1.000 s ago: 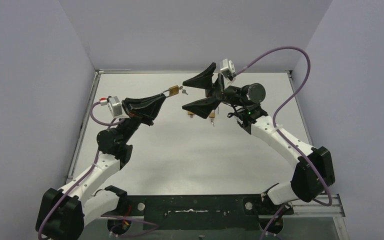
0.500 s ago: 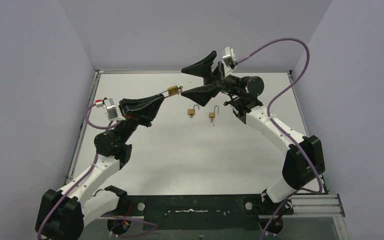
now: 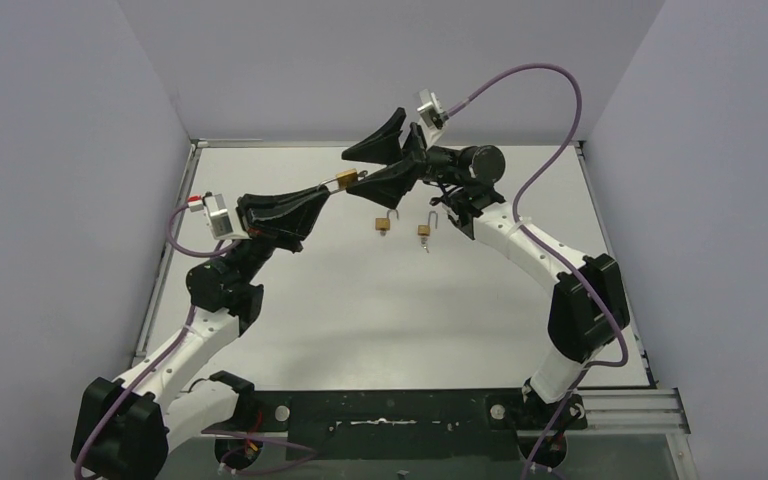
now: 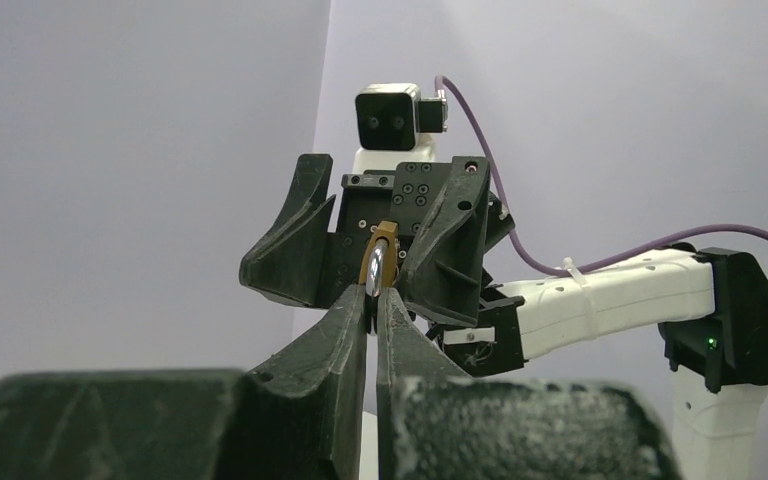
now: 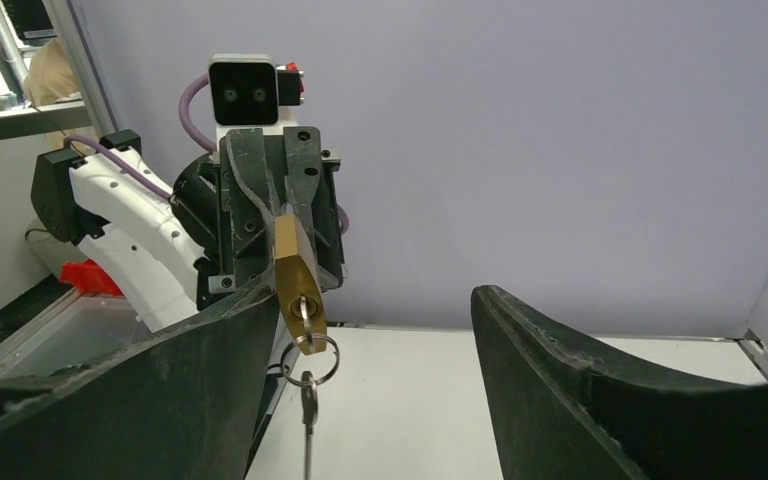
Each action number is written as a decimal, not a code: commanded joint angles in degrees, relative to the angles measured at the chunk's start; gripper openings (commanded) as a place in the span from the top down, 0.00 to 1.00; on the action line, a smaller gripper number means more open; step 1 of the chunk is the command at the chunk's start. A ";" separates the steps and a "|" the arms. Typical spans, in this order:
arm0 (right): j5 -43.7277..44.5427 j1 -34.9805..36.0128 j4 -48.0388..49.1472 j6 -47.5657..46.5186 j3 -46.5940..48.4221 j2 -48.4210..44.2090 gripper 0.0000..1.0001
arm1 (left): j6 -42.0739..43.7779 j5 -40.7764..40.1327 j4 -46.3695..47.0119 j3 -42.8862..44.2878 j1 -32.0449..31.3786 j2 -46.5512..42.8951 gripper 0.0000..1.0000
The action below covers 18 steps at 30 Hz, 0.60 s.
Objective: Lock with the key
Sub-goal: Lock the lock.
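My left gripper (image 3: 332, 188) is shut on a brass padlock (image 3: 345, 180) and holds it in the air above the table's far part. In the left wrist view the padlock (image 4: 378, 265) sticks up from between my closed fingertips. A key (image 5: 304, 312) sits in the keyhole of the padlock (image 5: 295, 285). A ring (image 5: 312, 360) with a second key (image 5: 308, 420) hangs from it. My right gripper (image 3: 352, 169) is open, one finger on each side of the padlock's key end. In the right wrist view the lock is close to the left finger (image 5: 180, 370), with a wide gap to the other.
Two more small brass padlocks (image 3: 386, 222) (image 3: 425, 230) lie on the white table (image 3: 410, 300) below the raised grippers, their shackles up. Grey walls close the table in on the left, back and right.
My right gripper has moved left to the padlock and its jaws have narrowed; they now straddle the key end. The left gripper holds the padlock almost where it was.
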 commanded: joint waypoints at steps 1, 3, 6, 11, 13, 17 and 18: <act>-1.49 0.60 2.38 1.13 3.66 -0.73 0.32 | 0.06 -0.20 4.24 3.13 -0.27 0.29 1.00; -1.76 0.59 2.22 1.36 3.94 -0.61 0.37 | 0.20 0.01 4.14 3.39 -0.25 0.43 1.00; -1.93 0.63 2.25 1.69 4.08 -0.54 0.43 | 0.40 -0.10 4.06 3.42 -0.24 0.66 1.00; -2.79 0.58 1.80 2.59 4.25 -0.54 0.55 | 0.81 -0.31 3.79 3.15 -0.24 0.81 1.00; -3.20 0.63 1.65 2.74 4.21 -0.55 0.62 | 0.95 -0.33 3.75 3.20 -0.24 1.13 1.00; -4.28 0.57 1.07 3.04 4.49 -0.78 0.89 | 0.87 -0.15 4.02 3.48 -0.24 2.02 1.00; -4.53 0.62 0.84 3.05 4.70 -0.86 1.00 | 0.79 -0.15 4.13 3.50 -0.24 2.30 1.00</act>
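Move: The lock's brass body stands just off the left fingertips, about 2 cm ahead of, 3 cm to the right of and 2 cm above the left hand, which still grips its shackle about 1 cm ahead, 1 cm right and 1 cm up. From the open right hand the body lies some 2 cm back, 1 cm left and 1 cm up, nearer the base-side finger; the key hangs about 2 cm back, 1 cm right and 2 cm below. Ease the right gripper back about 1.5 cm until the lock's body sits between its fingers, turning it slightly counter-clockwise, and close from about three-quarters open so the pads pinch the body from both sides. Keep the left fingers shut on the shackle, letting that hand drift about 1 cm forward and slightly down. ##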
